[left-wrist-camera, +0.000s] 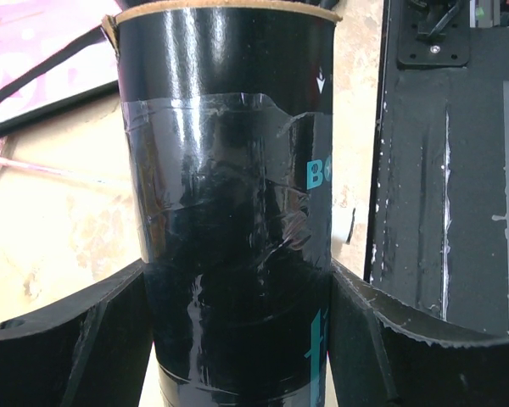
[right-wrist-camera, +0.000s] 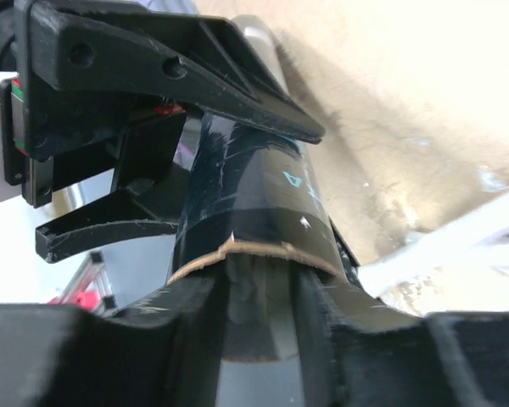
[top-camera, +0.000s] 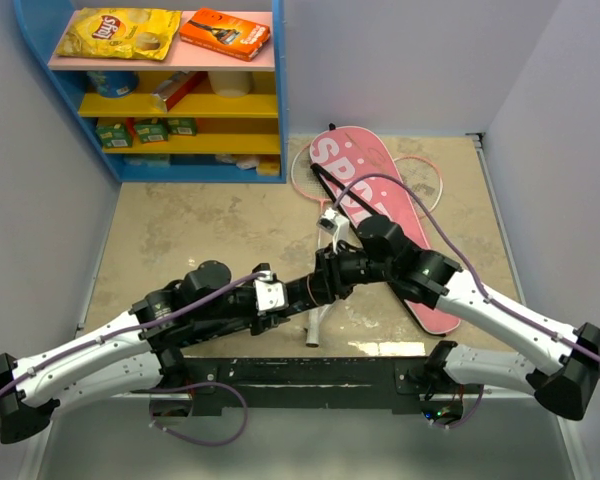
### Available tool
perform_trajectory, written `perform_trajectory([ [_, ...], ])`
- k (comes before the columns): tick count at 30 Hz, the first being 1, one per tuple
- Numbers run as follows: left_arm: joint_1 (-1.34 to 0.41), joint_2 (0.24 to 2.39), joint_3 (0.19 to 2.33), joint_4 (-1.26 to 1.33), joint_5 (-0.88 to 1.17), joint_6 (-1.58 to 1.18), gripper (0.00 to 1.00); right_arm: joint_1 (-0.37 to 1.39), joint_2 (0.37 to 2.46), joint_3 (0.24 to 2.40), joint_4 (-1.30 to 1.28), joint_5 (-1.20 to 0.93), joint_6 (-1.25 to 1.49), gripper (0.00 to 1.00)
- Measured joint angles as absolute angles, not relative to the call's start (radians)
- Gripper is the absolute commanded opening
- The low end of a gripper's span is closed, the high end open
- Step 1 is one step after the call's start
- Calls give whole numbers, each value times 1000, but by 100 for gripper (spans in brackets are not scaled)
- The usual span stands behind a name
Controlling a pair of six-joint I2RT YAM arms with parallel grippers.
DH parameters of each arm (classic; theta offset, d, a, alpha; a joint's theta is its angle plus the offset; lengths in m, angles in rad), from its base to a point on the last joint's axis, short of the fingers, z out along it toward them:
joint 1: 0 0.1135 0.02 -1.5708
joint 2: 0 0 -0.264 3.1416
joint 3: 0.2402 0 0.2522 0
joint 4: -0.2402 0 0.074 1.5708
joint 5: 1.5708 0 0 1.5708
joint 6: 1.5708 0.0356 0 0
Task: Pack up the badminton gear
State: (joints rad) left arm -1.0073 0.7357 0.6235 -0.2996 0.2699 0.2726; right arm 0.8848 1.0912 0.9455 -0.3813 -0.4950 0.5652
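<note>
My left gripper [top-camera: 295, 290] is shut on the long black tube [top-camera: 310, 285], held level over the table's middle. In the left wrist view the fingers [left-wrist-camera: 85, 339] clamp both sides of the tube [left-wrist-camera: 229, 170]. My right gripper [top-camera: 330, 272] is at the tube's open mouth [right-wrist-camera: 246, 186]. Its jaws [right-wrist-camera: 259, 305] are a narrow gap apart. The pink "SPORT" bag [top-camera: 360, 170] lies at the back right, over a racket [top-camera: 425, 180]. A white racket handle [top-camera: 315, 320] lies under the tube. Any shuttlecocks are out of view.
A blue shelf unit [top-camera: 170, 160] with snack packets and boxes stands at the back left. The black mounting plate [top-camera: 310, 375] runs along the near edge and also shows in the left wrist view [left-wrist-camera: 441, 212]. Grey walls close both sides.
</note>
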Motion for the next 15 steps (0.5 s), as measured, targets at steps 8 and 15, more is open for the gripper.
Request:
perform_trajectory([
  [8,-1007,743,624,-237,269,270,0,896,1032,1038,-520,-327,547,56],
  [15,-1008,759,624,-184,274,262,0,907,1000,1159,-664,-135,546,60],
])
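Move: The right fingers, already partly open, sit at the mouth of the black tube, whose rim is about 2 cm below and 1 cm to the left of that hand. The racket grip lies roughly 10 cm back and 20 cm below it. The pink bag's middle is some 23 cm to its right, 15 cm farther out and 20 cm down. For the left hand, which holds the tube, the mouth is about 9 cm right, 3 cm ahead and 5 cm up. The right fingertips come free of the shuttlecock and the tube's mouth, spreading from about a third to over half open as the hand backs off up, to the right and somewhat forward, about 7 cm in all, swinging clockwise some 15 degrees. The left hand keeps its grip on the tube and rises about 2 cm, drifting slightly right. ##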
